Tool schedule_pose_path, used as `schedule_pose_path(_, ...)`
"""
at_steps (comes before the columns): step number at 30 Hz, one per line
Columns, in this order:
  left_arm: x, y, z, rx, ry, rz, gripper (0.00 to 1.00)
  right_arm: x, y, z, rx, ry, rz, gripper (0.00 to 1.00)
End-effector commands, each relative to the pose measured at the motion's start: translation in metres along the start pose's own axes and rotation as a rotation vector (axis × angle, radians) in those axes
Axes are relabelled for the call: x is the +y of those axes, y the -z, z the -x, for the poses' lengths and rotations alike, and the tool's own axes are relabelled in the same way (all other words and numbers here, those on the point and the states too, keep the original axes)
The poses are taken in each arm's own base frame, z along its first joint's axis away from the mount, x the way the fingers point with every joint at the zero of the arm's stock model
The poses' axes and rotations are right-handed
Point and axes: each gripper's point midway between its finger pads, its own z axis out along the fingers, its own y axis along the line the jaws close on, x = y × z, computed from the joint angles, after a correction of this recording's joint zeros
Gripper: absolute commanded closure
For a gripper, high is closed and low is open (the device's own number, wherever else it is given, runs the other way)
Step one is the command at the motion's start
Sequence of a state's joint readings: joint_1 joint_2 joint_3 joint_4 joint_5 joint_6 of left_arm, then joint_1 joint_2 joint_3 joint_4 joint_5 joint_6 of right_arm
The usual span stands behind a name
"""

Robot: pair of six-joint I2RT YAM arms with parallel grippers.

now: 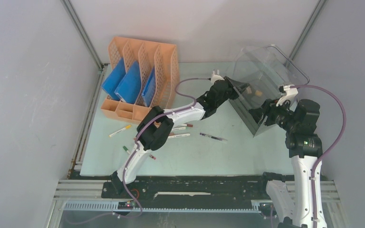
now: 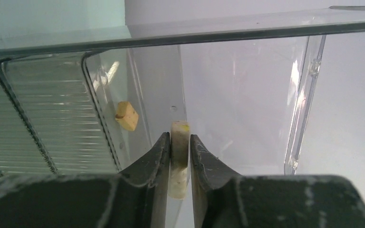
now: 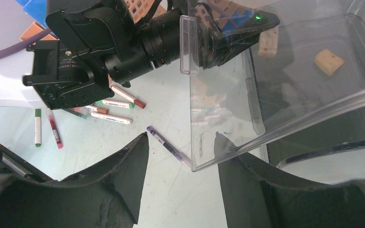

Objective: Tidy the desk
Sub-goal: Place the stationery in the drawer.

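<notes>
The desk (image 1: 195, 156) is a pale mint-green tabletop. My left gripper (image 1: 241, 89) reaches into the pulled-out drawer of the clear plastic drawer box (image 1: 261, 71) at the back right. In the left wrist view it (image 2: 180, 137) is shut on a small pale block (image 2: 179, 152), held above the drawer's inside. A tan block (image 2: 127, 115) lies in the drawer. My right gripper (image 1: 259, 115) is open at the drawer's front corner. In the right wrist view its jaws (image 3: 181, 137) straddle that clear corner (image 3: 192, 164), one finger under the drawer wall.
An orange file rack (image 1: 142, 71) with blue folders stands at the back left. Several markers (image 1: 178, 130) lie under the left arm. A purple pen (image 1: 213, 137) lies mid-table and a yellow-capped marker (image 1: 120, 131) lies left. Grey panel walls enclose the desk.
</notes>
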State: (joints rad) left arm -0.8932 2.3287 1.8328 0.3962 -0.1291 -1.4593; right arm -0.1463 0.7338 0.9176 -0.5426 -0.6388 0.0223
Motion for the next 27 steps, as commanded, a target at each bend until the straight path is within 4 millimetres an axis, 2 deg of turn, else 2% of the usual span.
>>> schedule_pose_path(1, -0.019, -0.001, 0.001, -0.018, 0.01, -0.016, 0.75, 0.012, 0.005, 0.023, -0.07, 0.081, 0.037, 0.38)
schedule_pose_path(9, -0.026, -0.001, 0.001, -0.009, -0.013, -0.032, 0.62, 0.012, 0.005, 0.022, -0.069, 0.081, 0.036, 0.38)
schedule_pose_path(17, -0.033, 0.003, 0.001, -0.004, -0.036, -0.055, 0.58, 0.012, 0.005, 0.023, -0.069, 0.081, 0.035, 0.38)
schedule_pose_path(24, -0.056, 0.024, 0.009, -0.035, -0.112, -0.144, 0.55, 0.012, 0.005, 0.022, -0.068, 0.081, 0.033, 0.38)
schedule_pose_path(27, -0.058, 0.036, 0.011, -0.039, -0.143, -0.186, 0.54, 0.012, 0.004, 0.022, -0.066, 0.08, 0.034, 0.38)
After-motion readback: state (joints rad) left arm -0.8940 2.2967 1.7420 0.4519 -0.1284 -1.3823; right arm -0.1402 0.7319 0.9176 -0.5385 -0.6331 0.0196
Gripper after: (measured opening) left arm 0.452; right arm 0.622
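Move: The eraser is still between the left fingertips, at the left edge of the open clear drawer, whose middle lies about 9 cm to the right, level to 1 cm back and some 8 cm below. A small wooden block sits on the drawer floor roughly 7 cm to the right, 1 cm back and 8 cm down. From the right hand, the drawer's middle is about 8 cm ahead, 6 cm right and 15 cm lower. The left fingers let go of the eraser over the drawer floor, spreading steadily from about a fifth to nearly half open while the hand stays almost in place, sinking half a centimetre or so. Right at the end it starts to draw off to the left and back, still dipping, roughly 1 cm in all. The right hand keeps still and seems to prop the clear lid. ##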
